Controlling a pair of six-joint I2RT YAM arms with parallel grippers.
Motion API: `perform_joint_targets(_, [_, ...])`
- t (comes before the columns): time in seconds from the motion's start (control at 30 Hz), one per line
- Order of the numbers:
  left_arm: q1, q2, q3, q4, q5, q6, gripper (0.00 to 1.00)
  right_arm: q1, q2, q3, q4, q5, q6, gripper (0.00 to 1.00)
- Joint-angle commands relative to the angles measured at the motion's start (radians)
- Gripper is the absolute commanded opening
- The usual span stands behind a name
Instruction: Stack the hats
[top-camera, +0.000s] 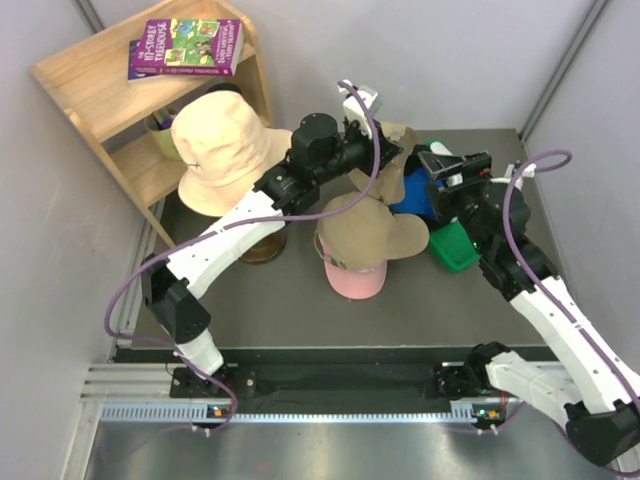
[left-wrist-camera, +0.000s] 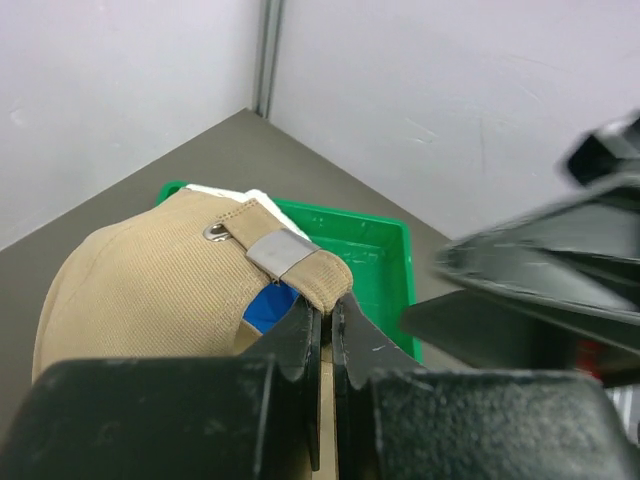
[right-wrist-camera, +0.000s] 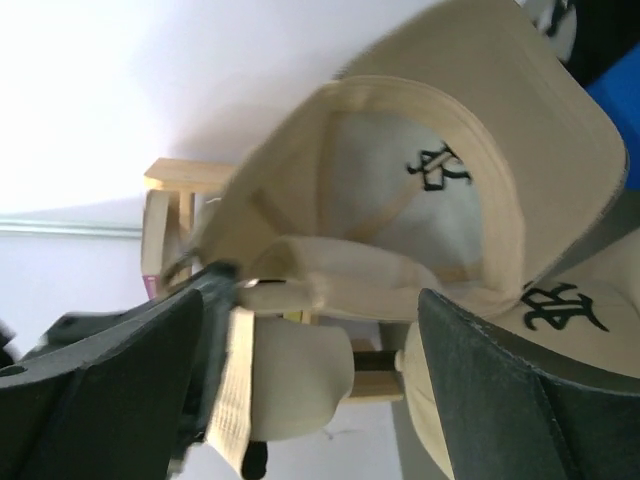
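In the left wrist view my left gripper is shut on the back strap of a khaki-tan cap, which hangs over a royal blue hat. From above, that left gripper holds the cap at the back of the table. My right gripper faces it from the right. Its fingers stand wide apart beneath the cap's hollow underside, gripping nothing. Nearer the front, a second khaki hat lies on a pink cap.
A green tray sits under the right arm beside the blue hat. A cream bucket hat rests on a wooden stand at the left. Behind it is a wooden shelf with a purple book. Walls close in at the back.
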Motion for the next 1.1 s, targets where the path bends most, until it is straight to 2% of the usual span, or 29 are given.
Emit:
perform_joint_targets(0.0, [-0.012,-0.081,-0.007,0.075,0.056,0.05,0.0,-0.111,0.016,-0.088,0.195,-0.198,0.181,0.88])
perform_joint_targets(0.13, [-0.012,-0.092,-0.01,0.069,0.064,0.066,0.0,-0.205,0.058,-0.114,0.319,-0.279,0.244,0.88])
perform_joint_targets(0.3, [-0.014,-0.095,-0.014,0.069,0.087,0.076,0.0,-0.256,0.112,-0.138,0.414,-0.35,0.336,0.87])
perform_joint_targets(0.5, [-0.014,-0.107,-0.024,0.08,0.098,0.089,0.0,-0.277,0.132,-0.183,0.414,-0.354,0.403,0.87])
perform_joint_targets(1.07, [-0.014,-0.176,-0.092,0.072,0.106,0.122,0.0,-0.36,0.055,-0.358,0.453,-0.354,0.549,0.86])
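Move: My open right hand is going for the brim of the tan hat that my left fingers already pinch by its back strap. That brim hangs roughly 3 cm ahead of my right hand, 3 cm to its left and 8 cm below. The stacked tan hat sits about 8 cm back, 12 cm left and 12 cm down; the blue hat is some 9 cm ahead, straight below by about 27 cm. From my left hand the stacked hat is around 10 cm back, 5 cm left and 15 cm lower. I drop my wide-open right hand, bobbing up briefly on the way, about 7 cm down in all and 4 to 5 cm both forward and right, rolling it some 30 degrees left side up so the fingers straddle the held hat's brim without closing. My left hand keeps its pinch on the strap and draws back about 3 cm, tipping up slightly. ##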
